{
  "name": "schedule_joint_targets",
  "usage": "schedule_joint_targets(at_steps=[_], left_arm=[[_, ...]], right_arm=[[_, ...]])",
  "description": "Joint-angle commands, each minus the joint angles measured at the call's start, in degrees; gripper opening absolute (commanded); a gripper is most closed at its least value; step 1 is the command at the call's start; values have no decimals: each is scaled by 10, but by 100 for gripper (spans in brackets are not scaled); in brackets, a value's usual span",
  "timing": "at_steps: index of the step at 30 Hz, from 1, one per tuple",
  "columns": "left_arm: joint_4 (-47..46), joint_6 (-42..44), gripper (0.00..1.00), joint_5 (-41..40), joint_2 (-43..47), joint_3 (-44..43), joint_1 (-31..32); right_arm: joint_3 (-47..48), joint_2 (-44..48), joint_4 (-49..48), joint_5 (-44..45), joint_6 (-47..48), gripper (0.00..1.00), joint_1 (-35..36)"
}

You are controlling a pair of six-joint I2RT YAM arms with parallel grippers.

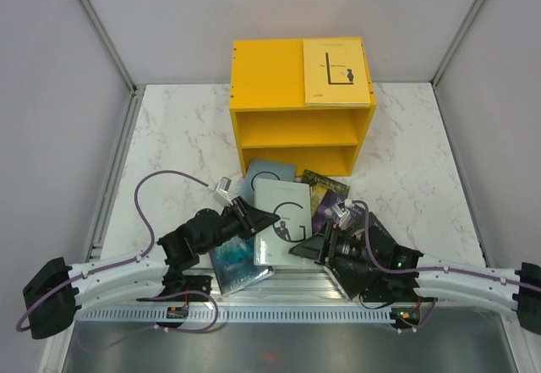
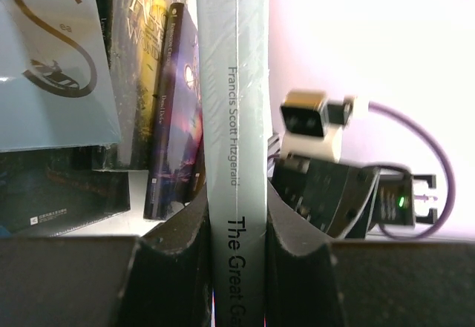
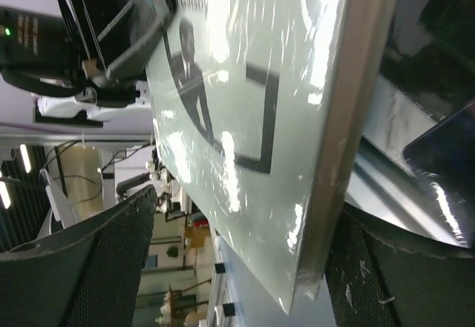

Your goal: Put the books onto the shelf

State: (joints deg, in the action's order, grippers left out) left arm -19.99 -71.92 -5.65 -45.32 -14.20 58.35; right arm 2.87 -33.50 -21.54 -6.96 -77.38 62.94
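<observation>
My left gripper (image 2: 236, 249) is shut on the spine of a grey book (image 2: 236, 119) with a big "G" on its cover (image 1: 283, 221), and holds it tilted above the pile. The right gripper (image 3: 245, 268) stands open around that book's opposite edge (image 3: 245, 104). One pad (image 3: 386, 275) is close against the page side, while the other pad (image 3: 104, 268) is well off the cover. The yellow shelf (image 1: 300, 128) stands behind with both compartments showing nothing inside, and a yellow book (image 1: 336, 70) lies flat on its top. A pale blue book (image 1: 269, 174), a blue ocean book (image 1: 237, 263) and dark-covered books (image 1: 325, 200) lie under the grey one.
The book pile sits between the arm bases and the shelf front. In the left wrist view the right arm's wrist camera (image 2: 312, 119) and purple cable (image 2: 438, 164) are close beyond the grey book. White walls enclose the marble table (image 1: 169, 136) on three sides.
</observation>
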Motion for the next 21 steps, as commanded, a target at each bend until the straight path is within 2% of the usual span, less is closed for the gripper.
schedule_joint_targets(at_steps=[1,4,5,8,12,17,21], left_arm=[[-105,-41,2,-44,42,4,1],[-94,-45,2,-53,72,16,1],[-78,-47,2,-55,81,17,1],[-55,-51,2,-62,116,30,1],[-41,-59,2,-66,146,45,1],[-37,-63,2,-67,144,52,1],[-42,-64,2,-63,126,51,1]], right_arm=[[-39,-53,-155,161,-25,86,108],[-45,-84,-208,233,-36,79,153],[-43,-83,-208,263,-36,75,160],[-41,-59,-195,322,-32,73,179],[-34,-28,-163,362,-21,68,184],[-15,-53,-188,369,-16,60,184],[-4,-108,-282,346,-9,49,187]])
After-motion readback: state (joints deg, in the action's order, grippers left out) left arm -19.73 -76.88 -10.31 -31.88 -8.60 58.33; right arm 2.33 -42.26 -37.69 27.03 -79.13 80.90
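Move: The grey Gatsby book is already pinched by the spine in my left hand, its middle some 3 cm right of that hand and 1 cm back. From my right hand, whose part-closed fingers straddle its near right edge, that middle is about 5 cm ahead and 5 left, level with it. On the table, some 13 cm below my right hand, the purple book lies about 18 cm ahead and 8 right, the turquoise book 4 ahead and 18 left. I draw my right hand back and left a couple of centimetres, then forward and up about 4 cm, sinking a little at the end, turning it some 15 degrees clockwise and narrowing the fingers around the page edge without shutting them. My left hand keeps its pinch on the spine, shifts left and up about 3 cm and rolls so the book's free right side lifts roughly 10 degrees. ##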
